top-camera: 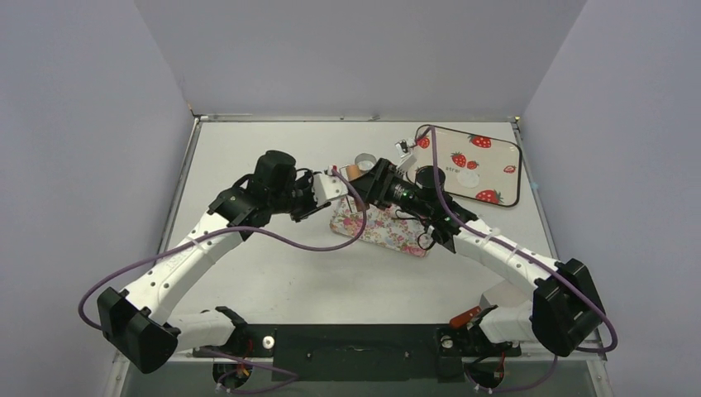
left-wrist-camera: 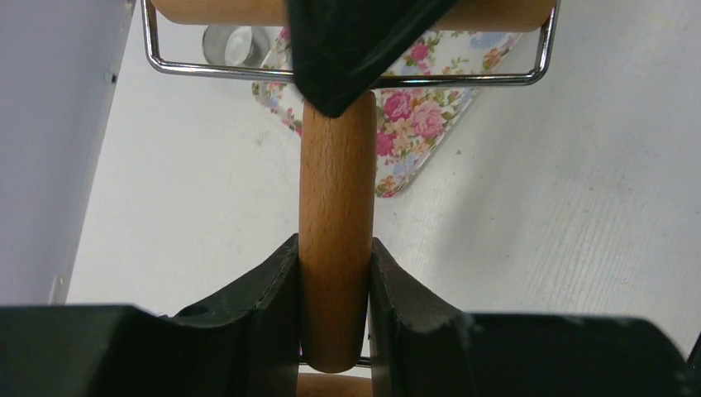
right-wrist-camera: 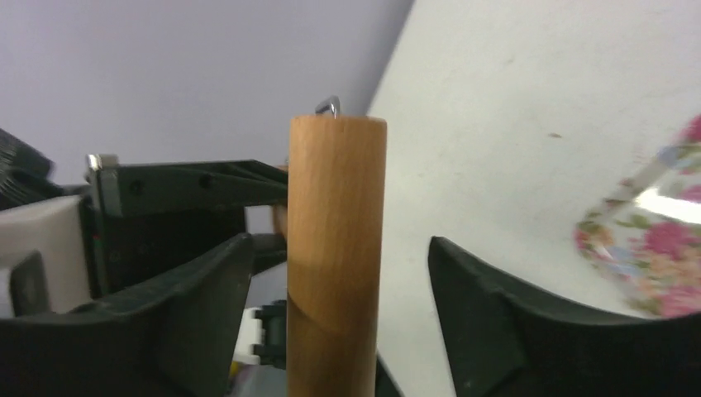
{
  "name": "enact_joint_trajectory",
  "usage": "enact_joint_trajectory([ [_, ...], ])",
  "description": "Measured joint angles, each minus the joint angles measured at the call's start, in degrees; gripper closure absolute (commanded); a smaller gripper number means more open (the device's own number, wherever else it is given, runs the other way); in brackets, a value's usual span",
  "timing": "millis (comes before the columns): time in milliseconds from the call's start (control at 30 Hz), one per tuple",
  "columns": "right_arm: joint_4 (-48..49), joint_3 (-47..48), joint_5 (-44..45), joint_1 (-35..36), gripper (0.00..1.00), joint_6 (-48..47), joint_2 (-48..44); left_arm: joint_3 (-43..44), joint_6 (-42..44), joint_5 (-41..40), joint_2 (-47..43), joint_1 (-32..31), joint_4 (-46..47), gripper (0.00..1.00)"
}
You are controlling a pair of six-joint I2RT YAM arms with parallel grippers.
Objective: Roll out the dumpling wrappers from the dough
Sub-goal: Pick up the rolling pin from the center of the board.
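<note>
The brown wooden roller's handle [left-wrist-camera: 335,190] stands between the fingers of my left gripper [left-wrist-camera: 333,248], which is shut on it. Its wire frame [left-wrist-camera: 463,79] and barrel run across the top of the left wrist view. My right gripper [right-wrist-camera: 339,248] is open around the same wood [right-wrist-camera: 335,215], with a gap on each side. In the top view both grippers, left [top-camera: 335,187] and right [top-camera: 369,180], meet above the far edge of the floral tray [top-camera: 388,231]. A pale round disc [top-camera: 469,178], seemingly a dumpling wrapper, lies on the strawberry tray [top-camera: 496,159]. The dough is hidden.
A hollow silver ring [top-camera: 364,160] stands just beyond the grippers, also seen as the ring [left-wrist-camera: 236,41] in the left wrist view. A red-handled spatula [top-camera: 465,318] lies near the right arm's base. The strawberry tray sits at the back right, near the wall.
</note>
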Motion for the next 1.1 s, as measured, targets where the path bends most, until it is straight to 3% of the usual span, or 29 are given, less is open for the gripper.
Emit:
enact_joint_trajectory([
  [200, -15.6, 0.9, 6.1, -3.8, 0.1, -9.5, -6.4, 5.7, -3.8, -10.5, 9.0, -1.4, -5.5, 1.0],
  [333, -25.5, 1.1, 11.6, -11.0, 0.09, -14.9, -15.1, 7.5, -6.1, -16.0, 16.4, -4.1, -8.4, 1.0],
  [533, -31.6, 0.0, 20.3, -20.0, 0.09, -19.2, -21.1, 16.4, -7.6, -21.0, 28.0, -10.2, -15.3, 1.0],
  [833, -42.0, -4.6, 24.6, -26.3, 0.09, -20.8, -15.7, 40.0, -10.0, -16.1, 48.8, -12.5, -21.3, 1.0],
  [1100, -56.5, 4.4, 32.3, -29.0, 0.09, -18.9, -17.9, 69.2, -9.4, -8.8, 65.8, -8.8, -33.8, 1.0],
])
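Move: The left hand grips the rolling pin's handle. The dough it heads for, near the board's middle, lies about 20 cm to its right, 10 cm ahead and 22 cm below; the metal ring is some 24 cm ahead and 11 cm right. The right hand's part-open fingers straddle the pin's large roller. From this hand the dough is about 13 cm right, 8 cm ahead and 25 cm below, and the strawberry tray 35 cm right, 25 cm ahead. Keeping its pinch on the handle, the left hand drops about 10 cm, then swings some 14 cm right and 9 cm forward towards the dough, tipping its fingers roughly 30 degrees steeper downward. The right hand opens wide around the roller and sweeps about 28 cm right, away from the pin, turning clockwise some 50 degrees; it dips on the way and ends about 8 cm lower. ##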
